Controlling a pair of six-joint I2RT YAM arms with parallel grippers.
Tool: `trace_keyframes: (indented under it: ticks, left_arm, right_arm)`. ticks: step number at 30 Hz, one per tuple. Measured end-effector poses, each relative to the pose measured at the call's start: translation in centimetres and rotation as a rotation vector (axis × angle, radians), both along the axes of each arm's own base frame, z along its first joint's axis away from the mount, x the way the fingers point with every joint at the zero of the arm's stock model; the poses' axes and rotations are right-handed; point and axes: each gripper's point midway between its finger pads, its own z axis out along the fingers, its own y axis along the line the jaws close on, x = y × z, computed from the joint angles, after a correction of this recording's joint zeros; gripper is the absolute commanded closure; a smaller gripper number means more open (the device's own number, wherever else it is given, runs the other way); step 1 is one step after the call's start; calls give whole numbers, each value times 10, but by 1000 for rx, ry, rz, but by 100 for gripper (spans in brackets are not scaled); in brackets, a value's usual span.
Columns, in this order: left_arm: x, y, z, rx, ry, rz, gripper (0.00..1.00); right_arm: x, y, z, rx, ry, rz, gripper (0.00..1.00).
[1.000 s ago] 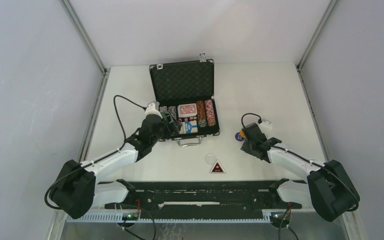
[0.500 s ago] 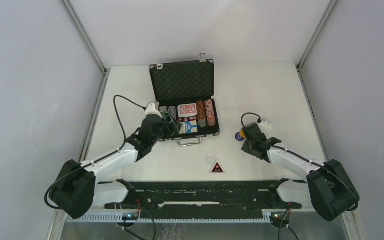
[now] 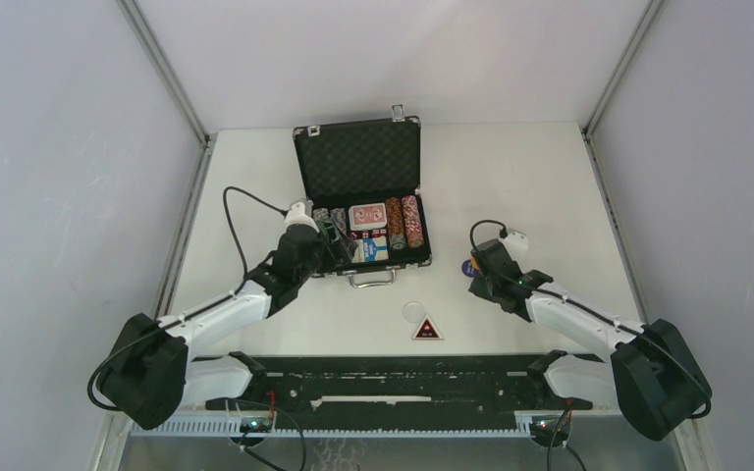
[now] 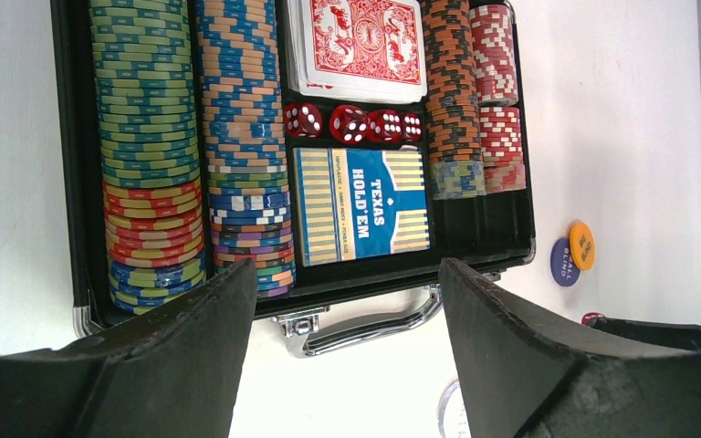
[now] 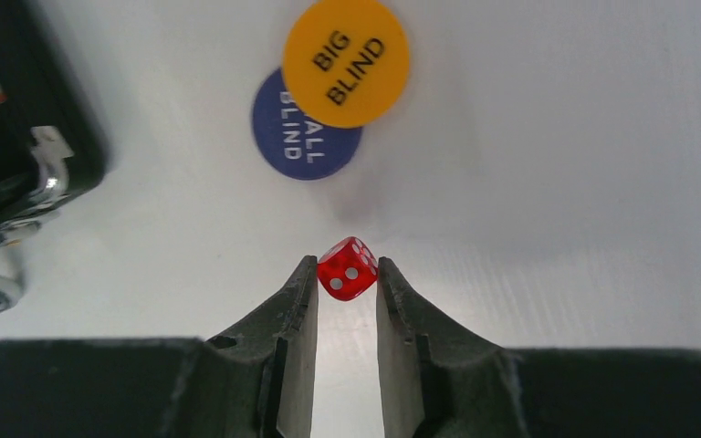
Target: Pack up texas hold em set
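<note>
The black briefcase [image 3: 358,157] lies open at the table's middle, its lid up. In the left wrist view its tray [image 4: 71,182] holds rows of multicoloured chips [image 4: 151,137], a red card deck [image 4: 356,41], a blue Texas Hold'em box [image 4: 362,205] and several red dice [image 4: 351,123]. My left gripper [image 4: 347,301] hangs open over the front left of the tray, with nothing between its fingers. Right of the case, my right gripper [image 5: 347,266] is shut on a single red die [image 5: 348,270], pinched at the fingertips. Just beyond it lie an orange Big Blind token [image 5: 347,59] overlapping a blue Small Blind token [image 5: 297,146].
A clear disc [image 3: 414,312] and a dark red triangular token with a white border [image 3: 427,330] lie on the table in front of the case. The case's front right corner [image 5: 18,137] shows at the left of the right wrist view. White walls enclose the table.
My right gripper has closed on the red die and shifted slightly left. The left arm has not moved.
</note>
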Motion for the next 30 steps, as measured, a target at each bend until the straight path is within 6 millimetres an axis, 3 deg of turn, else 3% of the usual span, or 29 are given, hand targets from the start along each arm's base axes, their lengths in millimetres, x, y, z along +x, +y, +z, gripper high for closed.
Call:
trace_keyframes:
  ticks: [5,8,18,26,30]
  left_arm:
    - [0,0,0,0,0,0,22]
    - [0,0,0,1,0,3,22]
    - [2,3,11,-15,-28,20,23]
    - [2,30,38,-40,-108,162,23]
    - [3,43,38,-34,-111,222,23]
  right_arm:
    - [10,17,18,18,-46,50,79]
    - [21,38,33,22,-75,101,79]
    - [79,145,80,27,-162,306,79]
    - [128,223,93,63,-191,434,79]
    - [144,256,90,74,-192,489,79]
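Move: The right hand already holds a red die. Its goal, the row of dice in the case, lies about 13 cm ahead, 24 cm left and roughly level. The playing cards are 17 cm ahead and the Hold'em pack 9 cm ahead, both also 24 cm left; the orange chips are 15 ahead, 18 left. The small blind lies 5 cm straight ahead. From the left hand, the dice row is roughly 6 cm ahead, 4 right and 8 below. Still pinching the red die, the right hand sweeps some 26 cm left and 15 cm forward, rising about 9 cm, over the chips towards the dice row. It swings nearly 30 degrees counter-clockwise and its fingertips tip up slightly. The empty, open left hand starts later, drawing about 4 cm left and 4 cm up, away from the dice row. ##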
